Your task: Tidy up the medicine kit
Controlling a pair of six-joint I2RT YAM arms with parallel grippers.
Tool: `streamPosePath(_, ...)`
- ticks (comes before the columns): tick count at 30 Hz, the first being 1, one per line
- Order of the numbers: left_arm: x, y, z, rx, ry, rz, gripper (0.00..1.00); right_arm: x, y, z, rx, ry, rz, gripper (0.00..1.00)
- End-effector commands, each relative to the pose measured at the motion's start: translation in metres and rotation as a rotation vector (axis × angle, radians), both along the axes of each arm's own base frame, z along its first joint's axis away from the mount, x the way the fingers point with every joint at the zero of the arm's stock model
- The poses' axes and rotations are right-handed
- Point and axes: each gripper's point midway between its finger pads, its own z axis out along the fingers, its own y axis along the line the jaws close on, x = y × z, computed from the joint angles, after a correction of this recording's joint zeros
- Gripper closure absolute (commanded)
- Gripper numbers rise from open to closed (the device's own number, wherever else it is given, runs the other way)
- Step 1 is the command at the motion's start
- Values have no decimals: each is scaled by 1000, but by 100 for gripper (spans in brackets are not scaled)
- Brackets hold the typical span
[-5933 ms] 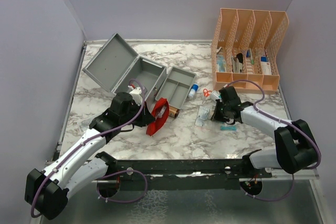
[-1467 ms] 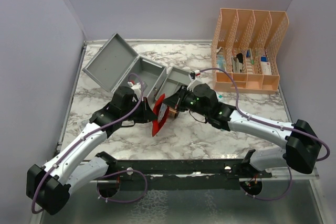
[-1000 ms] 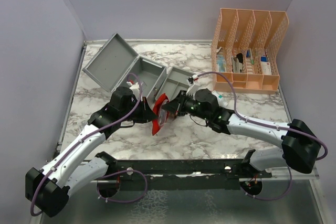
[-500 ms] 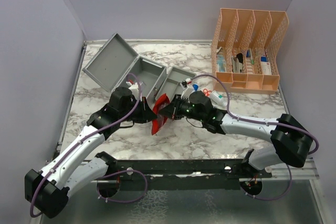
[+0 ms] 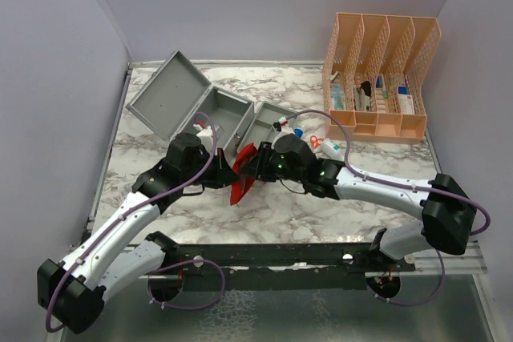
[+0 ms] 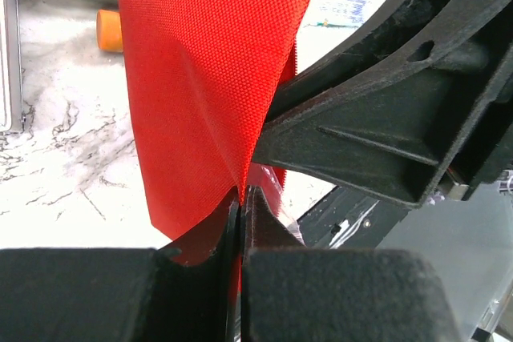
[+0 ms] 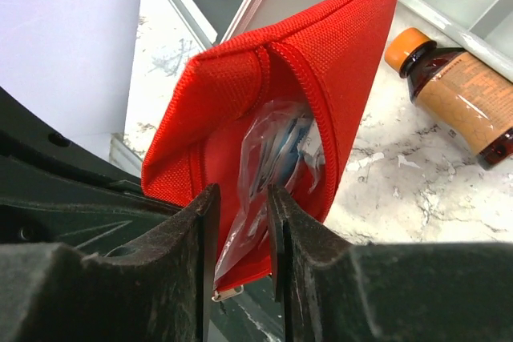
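Observation:
The grey medicine kit (image 5: 200, 106) stands open at the back left, and its divided tray (image 5: 272, 130) lies beside it. My left gripper (image 5: 227, 174) is shut on the edge of the red pouch (image 5: 240, 180) and holds it upright; the left wrist view shows the jaws (image 6: 240, 198) pinching the red fabric (image 6: 200, 62). My right gripper (image 5: 250, 167) is at the pouch's unzipped mouth (image 7: 224, 110). Its jaws (image 7: 240, 198) stand slightly apart around the tail of a clear plastic packet (image 7: 272, 158) that lies mostly inside the pouch.
A brown bottle with an orange cap (image 7: 457, 102) lies on the marble beside the pouch. A peach slotted organizer (image 5: 381, 78) with medicine boxes stands at the back right. Small bottles and red scissors (image 5: 315, 142) lie near the tray.
My right gripper has moved left from beside the tray up to the pouch mouth, carrying the packet in. My left gripper has kept holding the pouch in place.

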Motion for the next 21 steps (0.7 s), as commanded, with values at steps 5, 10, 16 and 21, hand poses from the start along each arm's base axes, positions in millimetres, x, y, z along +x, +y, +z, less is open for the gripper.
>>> streamPosePath(5, 8, 2, 9, 40, -141, -55, 100, -4, -4, -16, -162, 72, -34, 70)
streamPosePath(10, 10, 2, 7, 52, -150, -63, 100, -6, -2, -30, -228, 118, -31, 72)
streamPosePath(16, 8, 0, 4, 42, -131, -67, 100, -2, 8, -33, -204, 107, -25, 90)
streamPosePath(21, 7, -1, 6, 24, -109, -51, 100, 4, 14, -21, -145, 34, -60, 99)
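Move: The red first aid pouch is held in the left fingers, its mouth about 3 cm to the right, 2 cm ahead and slightly below. From the right hand that mouth is some 3 cm left, level with it in reach and 3 cm lower, the clear packet already inside. The brown bottle lies about 6 cm ahead of the right hand, 2 cm right; the grey tray is some 16 cm ahead, 4 cm right, both roughly 10 cm down. Into the open mouth of the red pouch the right fingertips go, sinking about 4 cm after a brief hover while the hand tips some 15 degrees steeper downward; late on, the fingers close from about a third open to shut inside the mouth. The left hand keeps its pinch on the pouch's edge, almost in place, rolling it some 5 degrees. ##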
